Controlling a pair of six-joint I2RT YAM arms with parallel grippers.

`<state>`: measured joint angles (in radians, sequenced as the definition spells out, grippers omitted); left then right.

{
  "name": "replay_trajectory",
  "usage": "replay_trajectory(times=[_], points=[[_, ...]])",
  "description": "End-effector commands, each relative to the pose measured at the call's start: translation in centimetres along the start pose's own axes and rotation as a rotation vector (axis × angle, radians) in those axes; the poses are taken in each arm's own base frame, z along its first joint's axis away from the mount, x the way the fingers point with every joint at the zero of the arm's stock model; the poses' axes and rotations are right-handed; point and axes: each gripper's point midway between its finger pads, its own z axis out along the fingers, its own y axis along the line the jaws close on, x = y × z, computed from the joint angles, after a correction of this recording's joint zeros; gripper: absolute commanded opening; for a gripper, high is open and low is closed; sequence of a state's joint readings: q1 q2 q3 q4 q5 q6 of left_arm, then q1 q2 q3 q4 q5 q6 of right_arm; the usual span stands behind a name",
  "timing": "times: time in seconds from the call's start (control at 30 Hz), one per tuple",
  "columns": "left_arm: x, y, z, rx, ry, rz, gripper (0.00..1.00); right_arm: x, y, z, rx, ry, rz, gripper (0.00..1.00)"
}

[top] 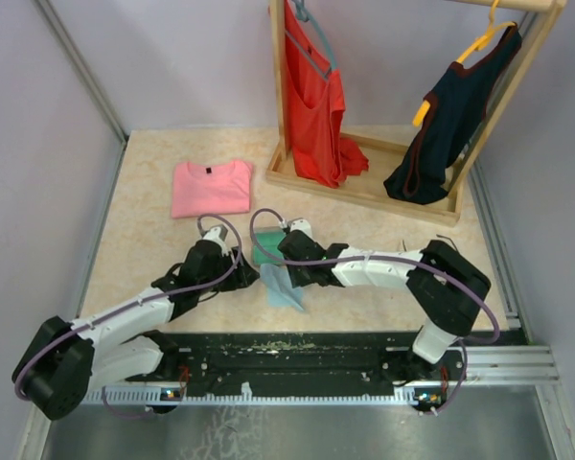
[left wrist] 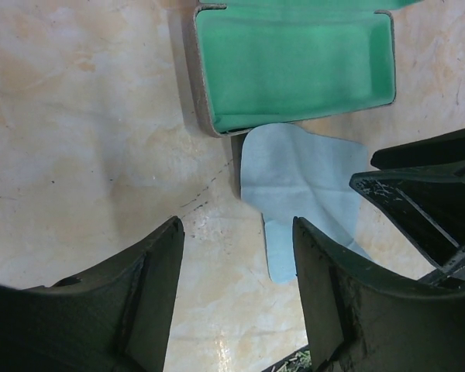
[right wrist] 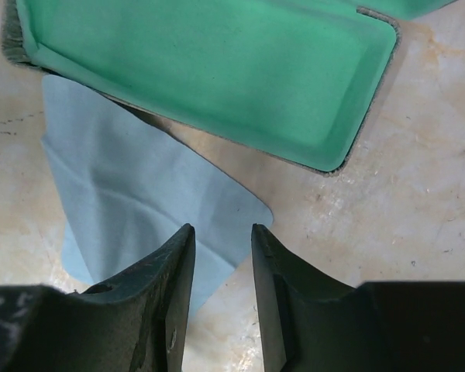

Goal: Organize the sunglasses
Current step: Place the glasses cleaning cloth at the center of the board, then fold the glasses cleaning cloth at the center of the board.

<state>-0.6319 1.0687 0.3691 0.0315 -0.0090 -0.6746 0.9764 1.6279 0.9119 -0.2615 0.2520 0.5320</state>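
Note:
The sunglasses show in none of the views. The grey case point(top: 265, 252) lies open, its green lining empty point(left wrist: 294, 62) point(right wrist: 201, 70). The light blue cloth point(top: 287, 287) point(left wrist: 298, 178) point(right wrist: 124, 186) lies flat against the case's near side. My left gripper point(left wrist: 236, 225) hovers open over bare table just left of the cloth, with nothing between its fingers. My right gripper point(right wrist: 222, 229) hangs over the cloth's corner, its jaws a narrow gap apart and empty. In the top view both grippers point(top: 241, 273) point(top: 287, 257) meet at the case.
A folded pink shirt point(top: 211, 187) lies at the back left. A wooden clothes rack point(top: 364, 187) with a red top point(top: 314, 105) and a dark top point(top: 450, 125) stands at the back right. The right arm's finger point(left wrist: 426, 209) reaches into the left wrist view.

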Motion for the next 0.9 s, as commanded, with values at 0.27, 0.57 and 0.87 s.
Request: replay_trajectory(times=[0.27,0.57,0.87], points=[[-0.2,0.3,-0.6,0.020,-0.046,0.000,0.64,-0.1,-1.1,1.4,0.103,0.044,-0.064,0.34],[0.2,0.2,-0.1,0.025,-0.022,-0.001,0.64,0.9,-1.6,1.7,0.160,0.095,-0.110,0.32],[0.9,-0.3,0.1,0.070,-0.003,-0.002,0.64,1.6,-1.5,2.1,0.146,0.102,-0.094,0.06]])
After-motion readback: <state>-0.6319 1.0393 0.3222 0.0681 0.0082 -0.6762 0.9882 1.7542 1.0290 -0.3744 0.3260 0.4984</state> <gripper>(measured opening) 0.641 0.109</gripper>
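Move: The cleaning cloth lies under and beside the right hand, its middle about 3 cm to the left, 2 cm back and some 3 cm below; its far right corner is close to the fingertips. The open glasses case sits just beyond the cloth, its middle roughly 10 cm ahead and 4 cm to the left of the right hand. From the left hand, the cloth is about 8 cm to the right and 1 cm back. The cloth's far right corner is taken by the right hand, which sinks about 1.5 cm onto it and edges roughly 1 cm forward towards the case, rolling some 10 degrees so that its left side dips. Once down, its partly open fingers close nearly shut, pinching the cloth's edge beside the near rim of the case. ##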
